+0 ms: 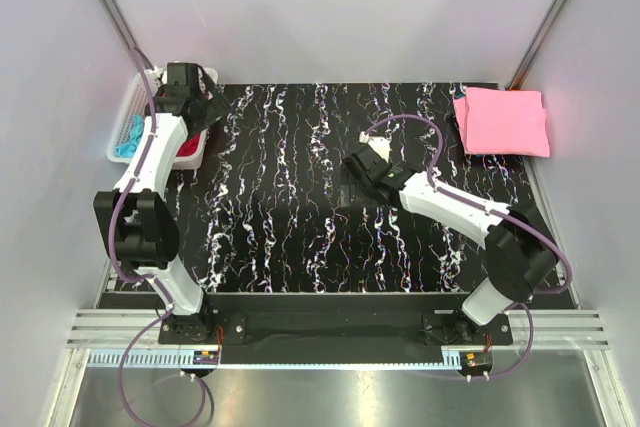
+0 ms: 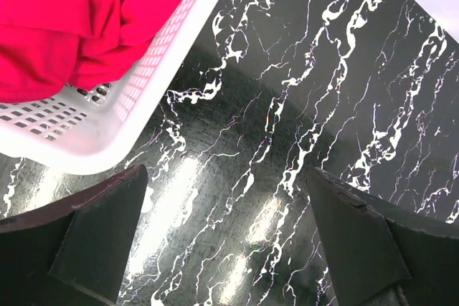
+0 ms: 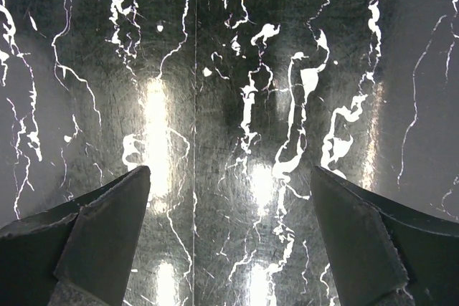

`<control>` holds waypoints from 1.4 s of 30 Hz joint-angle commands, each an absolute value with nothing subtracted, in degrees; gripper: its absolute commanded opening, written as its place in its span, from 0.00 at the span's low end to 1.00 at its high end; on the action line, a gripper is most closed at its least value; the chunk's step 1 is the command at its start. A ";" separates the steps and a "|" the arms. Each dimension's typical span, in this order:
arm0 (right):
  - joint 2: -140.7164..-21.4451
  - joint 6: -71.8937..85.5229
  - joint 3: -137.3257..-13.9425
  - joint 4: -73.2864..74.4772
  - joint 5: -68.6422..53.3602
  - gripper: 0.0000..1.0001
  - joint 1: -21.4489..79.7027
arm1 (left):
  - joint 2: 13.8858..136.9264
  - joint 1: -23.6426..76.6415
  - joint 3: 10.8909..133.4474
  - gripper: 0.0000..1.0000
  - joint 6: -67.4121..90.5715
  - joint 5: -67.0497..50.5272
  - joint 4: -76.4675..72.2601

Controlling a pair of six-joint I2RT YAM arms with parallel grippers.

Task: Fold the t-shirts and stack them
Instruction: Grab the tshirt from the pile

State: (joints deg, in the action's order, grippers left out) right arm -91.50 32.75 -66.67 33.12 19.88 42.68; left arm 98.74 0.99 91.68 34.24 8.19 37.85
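A folded light pink t-shirt lies at the far right of the black marble table. A crumpled crimson red t-shirt lies in the white lattice basket at the far left; it also shows in the top view, with a turquoise one beside it. My left gripper is open and empty, just right of the basket above bare table; in the top view it is at the basket's far end. My right gripper is open and empty over the middle of the table.
The basket stands at the table's far left corner against the white wall. White walls enclose the table on three sides. Metal rails run along the near edge by the arm bases.
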 commanded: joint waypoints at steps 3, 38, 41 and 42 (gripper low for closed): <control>-92.90 31.55 -67.76 30.59 19.25 1.00 43.24 | 97.56 0.00 95.45 0.99 31.20 6.33 36.47; -99.76 31.82 -69.17 26.02 13.36 1.00 40.26 | 121.55 -21.80 111.19 0.72 32.34 -1.76 34.37; -98.79 31.55 -68.91 25.93 12.75 1.00 39.11 | 121.64 -21.62 109.87 0.65 32.61 -0.09 33.58; -98.53 31.64 -68.91 25.93 12.66 1.00 38.85 | 121.55 -21.36 109.52 0.63 32.61 1.39 33.40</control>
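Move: Ahead and to the left of the open left hand lies the red t-shirt, roughly 9 cm out, 11 cm left and 11 cm lower, in the white basket, whose middle is about 8 cm ahead and 13 cm left. The teal shirt in the same basket is some 10 cm left of the red one and 4 cm nearer the robot. From the right hand the red t-shirt is about 24 cm ahead and 43 cm left, near its height. Swinging left over the basket's right rim, the left hand rises slightly, then travels about 18 cm left and 6 cm forward while sinking onto the red t-shirt's left part. It turns some 15 degrees counter-clockwise, its fingers closing from wide open to about two-thirds around a red ridge, not yet pinched. The right hand sinks about 5 cm over bare table. ##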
